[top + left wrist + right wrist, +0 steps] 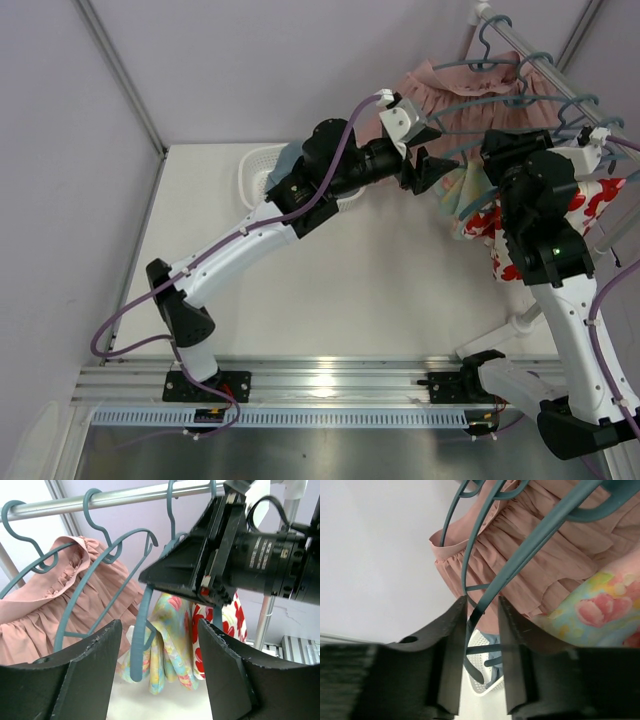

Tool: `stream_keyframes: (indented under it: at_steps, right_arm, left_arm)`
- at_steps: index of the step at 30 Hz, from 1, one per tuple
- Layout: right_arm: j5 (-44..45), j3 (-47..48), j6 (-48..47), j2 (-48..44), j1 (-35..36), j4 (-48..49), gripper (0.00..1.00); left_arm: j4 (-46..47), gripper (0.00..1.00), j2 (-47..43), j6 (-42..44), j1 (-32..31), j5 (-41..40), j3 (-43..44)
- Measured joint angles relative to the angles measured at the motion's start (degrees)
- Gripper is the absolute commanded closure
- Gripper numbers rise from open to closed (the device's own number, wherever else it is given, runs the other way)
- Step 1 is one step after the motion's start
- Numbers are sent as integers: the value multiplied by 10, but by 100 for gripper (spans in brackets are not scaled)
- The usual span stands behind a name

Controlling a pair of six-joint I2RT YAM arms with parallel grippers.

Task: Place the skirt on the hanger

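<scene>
The skirt point(170, 640), pastel yellow, green and blue with pink flowers, hangs folded over the lower bar of a teal hanger point(139, 640) whose hook is on the rail. My left gripper point(160, 675) is open, its fingers on either side of the skirt and hanger end without touching them. In the top view it sits just left of the skirt point(465, 195). My right gripper point(482, 645) has its jaws slightly apart around the hanger's sloping arm point(492, 596), with a gap showing. The skirt point(600, 605) lies to its left in the top view.
A dusty-pink pleated skirt point(450, 95) and a white garment with red flowers point(590, 200) hang on the same metal rail point(540, 55), among several teal hangers. A white perforated basket point(262, 170) with blue cloth stands on the table behind the left arm.
</scene>
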Motion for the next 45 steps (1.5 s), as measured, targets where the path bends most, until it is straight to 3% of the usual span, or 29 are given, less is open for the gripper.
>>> stream_keyframes:
  at_steps: [11, 18, 21, 24, 30, 34, 37, 45]
  right_arm:
    - [-14, 3, 0, -4, 0, -12, 27]
    - [-61, 4, -4, -19, 0, -57, 20]
    - [-85, 7, -18, -32, 0, -80, 16]
    - [-111, 17, -40, -49, 0, -101, 14]
    - [-212, 57, -81, -69, 0, -123, 8]
    - [-238, 62, -112, -87, 3, -150, 1]
    - [-262, 66, -147, -102, 3, -166, 1]
    - [-509, 42, -238, -118, 4, -144, 1]
  left_arm:
    - [14, 30, -28, 2, 0, -5, -45]
    - [8, 20, -59, 5, 0, -20, -73]
    - [-9, 8, -77, 3, 0, -38, -83]
    - [-30, 5, -109, -6, 0, -68, -112]
    - [-88, 0, -227, -54, 0, -158, -233]
    - [-149, 0, -337, -113, 9, -223, -321]
    - [-196, 1, -429, -152, 14, -269, -385]
    - [-388, 0, -645, -282, 41, -392, -484]
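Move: The floral skirt already hangs on its hanger: its middle is about 10 cm below the right gripper and 2 cm to its left, while the half-open right fingers still straddle the hanger's arm. From the right gripper, the pink skirt is some 14 cm farther out, 5 cm left and a bit lower; the red-and-white skirt is 7 cm back, 8 cm right and 10 cm lower. From the left gripper, the floral skirt lies about 12 cm right, 4 cm ahead and 10 cm below. Open the right fingers wide and let the hanger's arm come free, then draw the right gripper back about 14 cm and left some 11, swinging it counter-clockwise. Open the left gripper fully too; ease it off slowly at first, then sweep it fast to the left, roughly 33 cm, sinking and drawing back as it turns counter-clockwise and tips down over the table. ##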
